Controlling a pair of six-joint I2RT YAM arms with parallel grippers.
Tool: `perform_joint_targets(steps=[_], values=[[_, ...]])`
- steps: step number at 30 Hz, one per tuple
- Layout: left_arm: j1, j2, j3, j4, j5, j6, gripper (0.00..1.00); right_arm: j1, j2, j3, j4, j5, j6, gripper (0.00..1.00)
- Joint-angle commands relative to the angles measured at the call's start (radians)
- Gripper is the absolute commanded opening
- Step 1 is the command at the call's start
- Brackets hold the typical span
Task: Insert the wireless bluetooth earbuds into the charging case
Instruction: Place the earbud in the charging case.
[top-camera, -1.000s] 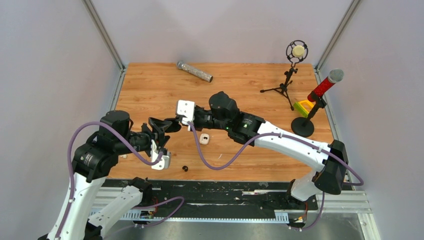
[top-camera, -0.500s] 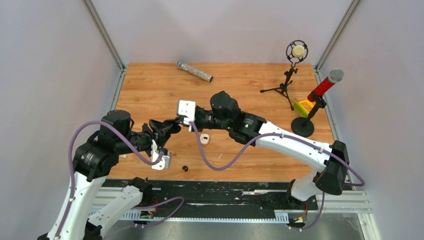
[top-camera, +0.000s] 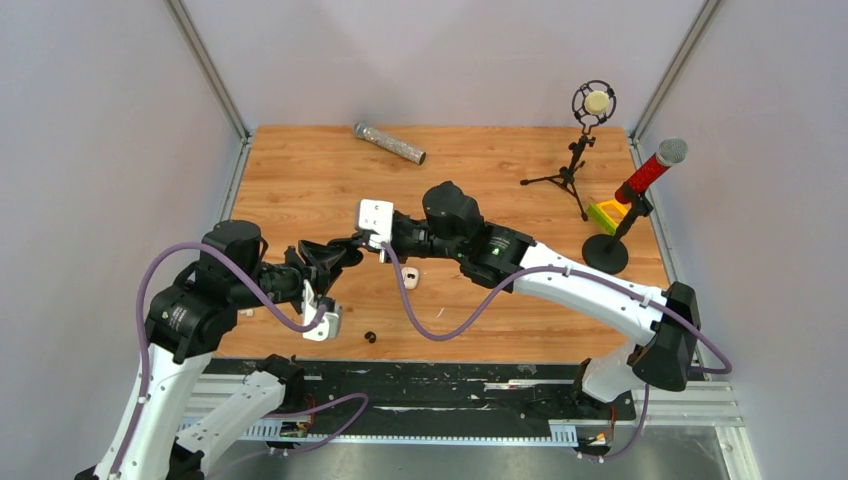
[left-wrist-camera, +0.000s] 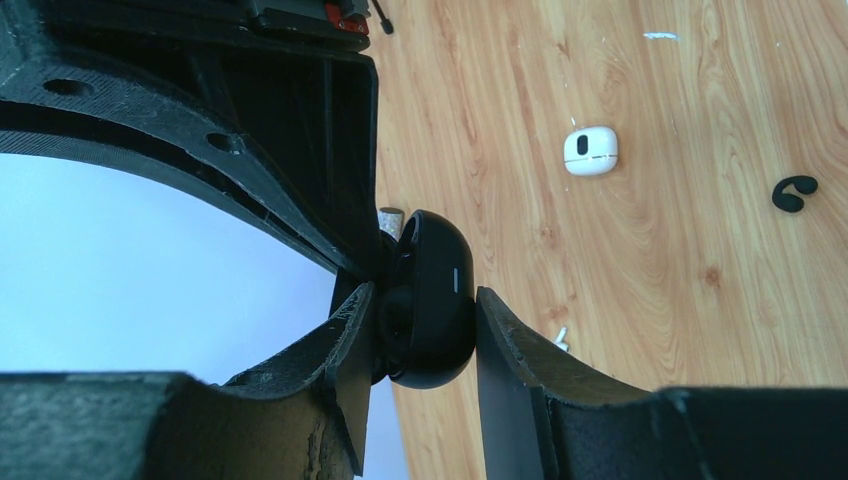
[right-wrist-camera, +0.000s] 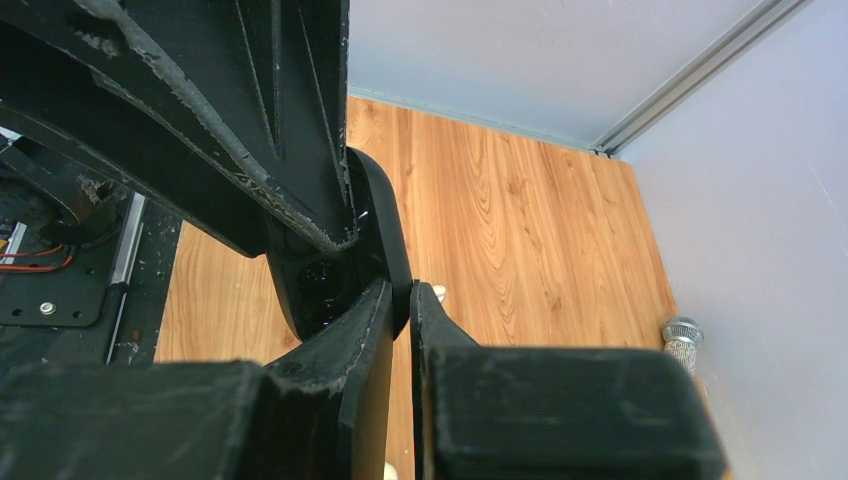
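Observation:
The black charging case (left-wrist-camera: 440, 270) hangs open in the air above the middle of the table, held between both arms. My left gripper (left-wrist-camera: 425, 297) has both pads against the case body. My right gripper (right-wrist-camera: 405, 290) is shut on the case's thin raised lid (right-wrist-camera: 385, 220), and the hollow body (right-wrist-camera: 320, 285) shows to its left. In the top view the left gripper (top-camera: 349, 251) and the right gripper (top-camera: 373, 243) meet tip to tip. The whitish earbud (top-camera: 409, 277) (left-wrist-camera: 590, 150) and the black earbud (top-camera: 370, 337) (left-wrist-camera: 794, 192) lie loose on the wood.
A silver microphone (top-camera: 390, 143) lies at the back. At the right stand a small tripod with a shock mount (top-camera: 592, 104), a red microphone on a round base (top-camera: 650, 170) and a yellow-green block (top-camera: 605, 215). A purple cable (top-camera: 420, 320) droops over the table.
The left jaws have narrowed onto the case. The right arm has edged slightly up and to the right with the lid; the earbuds have not moved.

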Motion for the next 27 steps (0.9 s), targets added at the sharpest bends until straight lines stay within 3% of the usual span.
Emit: perform_joint_targets(steps=[1, 7, 11, 14, 16, 19, 27], values=[[-0.002, 0.008, 0.000, -0.017, -0.010, 0.012, 0.27, 0.007, -0.067, 0.017, 0.080, -0.083, 0.027, 0.00], [-0.002, 0.009, 0.002, -0.028, -0.005, 0.018, 0.10, 0.007, -0.070, 0.017, 0.086, -0.100, 0.035, 0.00], [-0.002, 0.006, 0.002, -0.033, -0.005, 0.021, 0.11, 0.007, -0.066, 0.013, 0.088, -0.090, 0.033, 0.00], [-0.002, -0.003, 0.000, -0.028, 0.000, 0.008, 0.47, 0.006, -0.055, 0.013, 0.089, -0.062, 0.025, 0.00], [-0.002, -0.013, -0.004, -0.006, 0.000, -0.014, 0.60, 0.006, -0.044, 0.014, 0.088, -0.045, 0.020, 0.00], [-0.002, -0.021, -0.005, 0.015, -0.005, -0.025, 0.69, 0.004, -0.035, 0.017, 0.088, -0.032, 0.017, 0.00], [-0.004, -0.042, 0.010, 0.025, 0.025, -0.083, 0.77, -0.007, -0.016, 0.018, 0.089, -0.012, 0.013, 0.00]])
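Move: The charging case sits between the left fingertips, roughly 1 cm to the right of the left hand point and 1 cm below it, level fore and aft. Down on the table, some 29 cm below the left hand, a white case lies about 9 cm ahead and 9 cm right, and the other black earbud about 2 cm back and 2 cm right. The right hand holds the charging case, its middle about 2 cm left of and 1 cm back from that hand, level in height. Left fingers open around the charging case while drawing back and up; right keeps its pinch, rising about 1 cm. ##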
